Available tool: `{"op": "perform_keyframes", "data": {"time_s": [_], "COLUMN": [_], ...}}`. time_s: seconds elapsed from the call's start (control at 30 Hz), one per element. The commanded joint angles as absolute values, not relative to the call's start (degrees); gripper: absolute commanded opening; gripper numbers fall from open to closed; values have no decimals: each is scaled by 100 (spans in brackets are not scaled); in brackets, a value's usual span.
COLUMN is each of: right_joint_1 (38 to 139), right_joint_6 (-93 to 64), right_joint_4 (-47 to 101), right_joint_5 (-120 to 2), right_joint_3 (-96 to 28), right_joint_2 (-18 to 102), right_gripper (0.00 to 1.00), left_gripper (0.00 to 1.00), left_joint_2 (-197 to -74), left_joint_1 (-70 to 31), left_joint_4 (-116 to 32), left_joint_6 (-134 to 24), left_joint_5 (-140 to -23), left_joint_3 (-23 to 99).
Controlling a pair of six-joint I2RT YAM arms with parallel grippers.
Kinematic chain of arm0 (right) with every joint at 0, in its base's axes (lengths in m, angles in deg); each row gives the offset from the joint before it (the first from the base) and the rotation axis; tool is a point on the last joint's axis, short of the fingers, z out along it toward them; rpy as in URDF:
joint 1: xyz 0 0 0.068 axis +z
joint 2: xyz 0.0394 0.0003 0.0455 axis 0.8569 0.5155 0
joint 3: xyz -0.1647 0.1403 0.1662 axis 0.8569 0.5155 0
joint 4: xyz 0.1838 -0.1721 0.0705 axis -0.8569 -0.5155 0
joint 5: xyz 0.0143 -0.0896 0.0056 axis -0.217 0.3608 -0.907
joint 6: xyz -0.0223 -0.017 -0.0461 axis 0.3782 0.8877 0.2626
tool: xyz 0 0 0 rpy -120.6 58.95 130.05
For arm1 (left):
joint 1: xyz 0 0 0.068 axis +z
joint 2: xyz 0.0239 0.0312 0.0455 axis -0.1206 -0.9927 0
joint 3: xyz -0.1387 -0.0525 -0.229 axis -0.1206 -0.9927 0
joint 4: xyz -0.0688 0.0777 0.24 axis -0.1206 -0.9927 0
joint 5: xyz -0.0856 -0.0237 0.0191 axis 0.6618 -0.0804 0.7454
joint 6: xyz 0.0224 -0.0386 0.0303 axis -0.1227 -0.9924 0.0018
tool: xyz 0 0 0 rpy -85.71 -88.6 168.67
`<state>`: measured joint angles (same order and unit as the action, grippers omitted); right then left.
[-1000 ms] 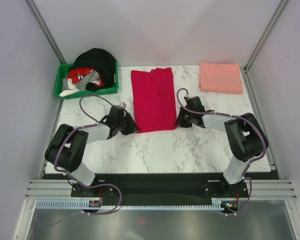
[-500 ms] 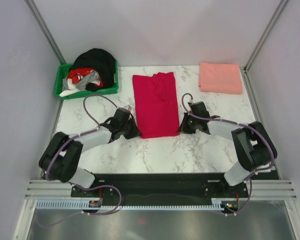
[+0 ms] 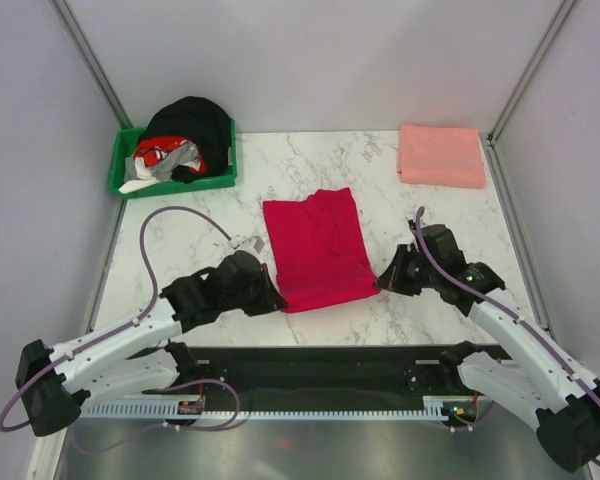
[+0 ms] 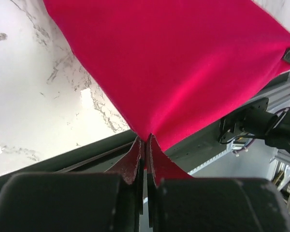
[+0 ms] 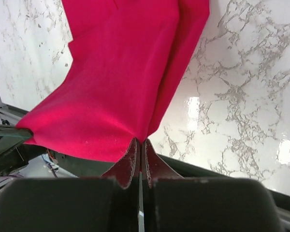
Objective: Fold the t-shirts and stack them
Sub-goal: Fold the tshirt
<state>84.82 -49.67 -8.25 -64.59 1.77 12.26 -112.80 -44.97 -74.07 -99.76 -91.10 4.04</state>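
Note:
The crimson red t-shirt (image 3: 315, 250) lies lengthwise in the middle of the marble table, folded into a broad rectangle. My left gripper (image 3: 276, 300) is shut on its near left corner, and in the left wrist view (image 4: 145, 140) the red cloth (image 4: 174, 67) stretches away from the jaws. My right gripper (image 3: 382, 282) is shut on its near right corner, seen in the right wrist view (image 5: 141, 141) with the cloth (image 5: 121, 87) pulled taut. The near edge is lifted off the table. The pale salmon pink t-shirt (image 3: 441, 155) lies folded at the back right.
A green bin (image 3: 175, 165) with black, red and white clothes heaped in it stands at the back left. The table's near edge and a black rail (image 3: 320, 360) run just under the grippers. Grey walls and frame posts close in both sides.
Both grippers have pulled back toward the near edge, dragging the red t-shirt with them. Its far end has slid off the back of the table toward the middle.

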Motion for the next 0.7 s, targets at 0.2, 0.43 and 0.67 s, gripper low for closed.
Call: {"op": "perform_keyframes", "data": {"time_s": [0.2,0.43,0.67], "right_joint_1": [8481,8455,8270], "right_joint_6": [-4481,-4068,-3699], "right_joint_4": [-2027,-1992,-1974], "right_joint_5": [-5362,-4949,-4781], "right_joint_3": [-2100,-3435,-4579], "right_joint_2": [2523,3982,5413], "right_gripper": [0,0,0], "left_gripper": [2,2,2], "left_joint_2": [-12027,-13029,-14189], "left_joint_1": [-4082,-2798,-1909], "left_joint_4": [-9131,-8632,-8270], "left_joint_6": [-9551,-8874,-8294], "left_joint_5": [-10532,-9671,-9073], "left_joint_3": [2769,3244,3806]}}
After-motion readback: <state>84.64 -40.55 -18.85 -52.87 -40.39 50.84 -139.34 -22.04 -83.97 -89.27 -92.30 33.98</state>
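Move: Both hands already hold the near hem of the tshirt clear of the table. The tshirt's far left corner lies about 30 cm ahead of the left hand, 4 cm to its left and 11 below; the green bin is some 43 ahead and 29 left. From the right hand, the tshirt's far right corner is roughly 31 cm ahead, 6 left and 12 below, with the pink folded cloth about 43 ahead and 18 right. Keeping the near hem's two corners pinched in shut fingers, both hands swing it up and forward over the tshirt towards its far end, some 15 cm of reach. They rise first, the left about 10 cm and the right less, then sink somewhat while still travelling forward. The left wrist turns about 15 degrees counter-clockwise; the right rolls about as much, its left side dipping. ##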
